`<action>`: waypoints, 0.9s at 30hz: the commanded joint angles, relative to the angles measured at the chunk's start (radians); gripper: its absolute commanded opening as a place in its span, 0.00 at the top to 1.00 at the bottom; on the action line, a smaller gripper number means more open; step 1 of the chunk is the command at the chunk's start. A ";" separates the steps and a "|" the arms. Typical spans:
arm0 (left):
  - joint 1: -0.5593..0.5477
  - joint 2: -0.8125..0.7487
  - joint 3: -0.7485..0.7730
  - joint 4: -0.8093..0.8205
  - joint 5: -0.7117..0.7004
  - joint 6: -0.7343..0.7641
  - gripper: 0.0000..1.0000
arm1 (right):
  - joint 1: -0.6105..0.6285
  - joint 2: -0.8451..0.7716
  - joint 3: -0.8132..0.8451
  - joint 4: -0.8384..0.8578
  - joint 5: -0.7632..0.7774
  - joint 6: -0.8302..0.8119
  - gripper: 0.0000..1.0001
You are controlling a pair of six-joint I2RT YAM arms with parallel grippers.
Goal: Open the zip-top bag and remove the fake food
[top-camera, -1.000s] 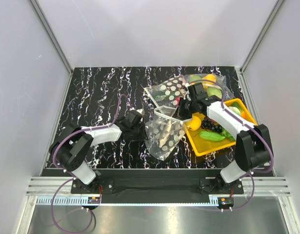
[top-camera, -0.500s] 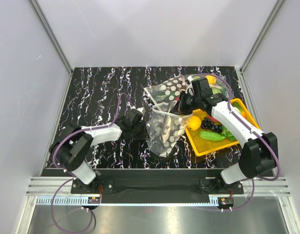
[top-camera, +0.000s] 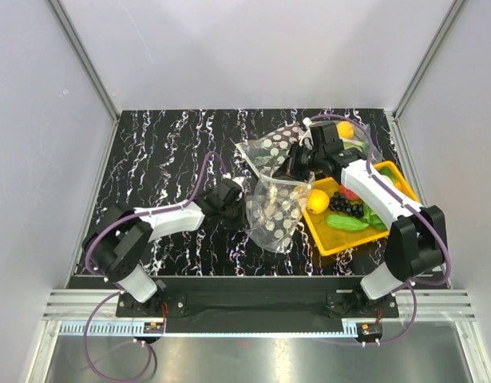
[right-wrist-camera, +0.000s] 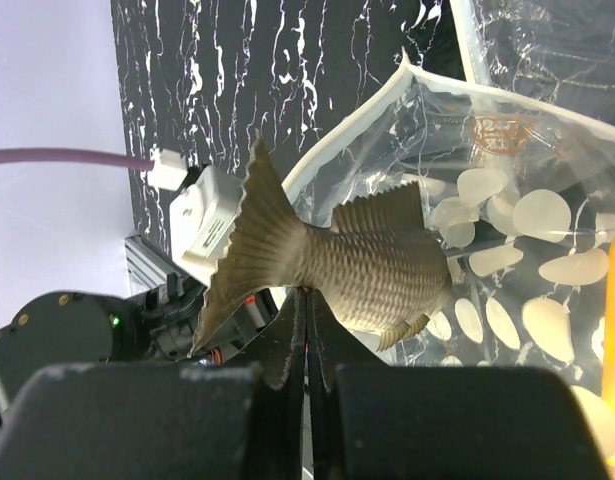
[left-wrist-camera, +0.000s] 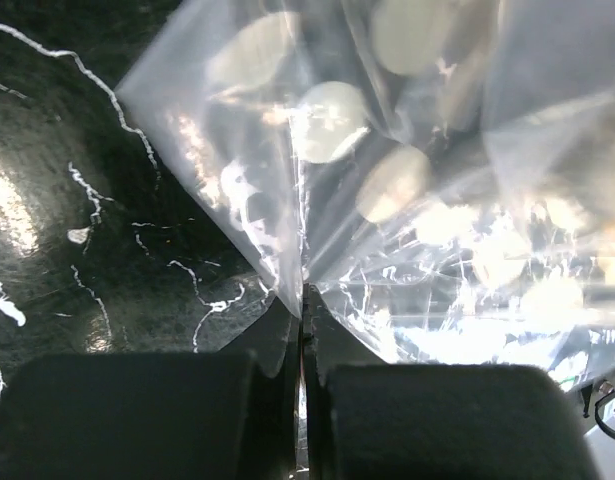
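Note:
The zip-top bag point(top-camera: 275, 209), clear with white dots, stands crumpled mid-table. My left gripper point(top-camera: 243, 209) is shut on its left edge. In the left wrist view the plastic point(left-wrist-camera: 387, 180) runs into the closed left gripper point(left-wrist-camera: 303, 300). My right gripper point(top-camera: 293, 166) is above the bag's mouth, shut on the silver-grey fish point(right-wrist-camera: 357, 260). Its closed jaws point(right-wrist-camera: 305, 295) pinch the base of the fish's tail. The fish's tail is outside the zip strip point(right-wrist-camera: 372, 120) and its head lies against the dotted plastic. A yellow lemon point(top-camera: 318, 199) lies at the tray's left edge.
A yellow tray point(top-camera: 393, 171) at the right holds black grapes point(top-camera: 345, 205), a cucumber point(top-camera: 346, 223) and other green pieces. A dark bag with large dots point(top-camera: 279, 145) and a clear bag of fruit point(top-camera: 345, 134) lie behind. Walls enclose the table.
My right gripper has drawn back and up with the fish, which is still partly inside the bag. My left gripper has moved right against the bag, and the bag has shifted with it.

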 commanded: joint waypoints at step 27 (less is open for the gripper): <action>0.005 0.011 0.010 -0.055 -0.082 0.019 1.00 | -0.204 -0.172 0.220 -0.137 0.079 -0.053 1.00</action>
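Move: The right hand pinches the fake fish's tail at the bag mouth; the yellow tray's middle lies about 22 cm right, 4 cm back and 17 cm below it. The yellow fruit is some 9 cm right and 2 cm back, the dotted bag roughly 13 cm ahead and 3 cm right, both well below. From the left hand, pinching the opened bag's edge, the tray is about 33 cm right and 5 cm ahead, near its height. Right hand draws the fish up and right about 11 cm, slightly forward; left keeps pinching the bag. ##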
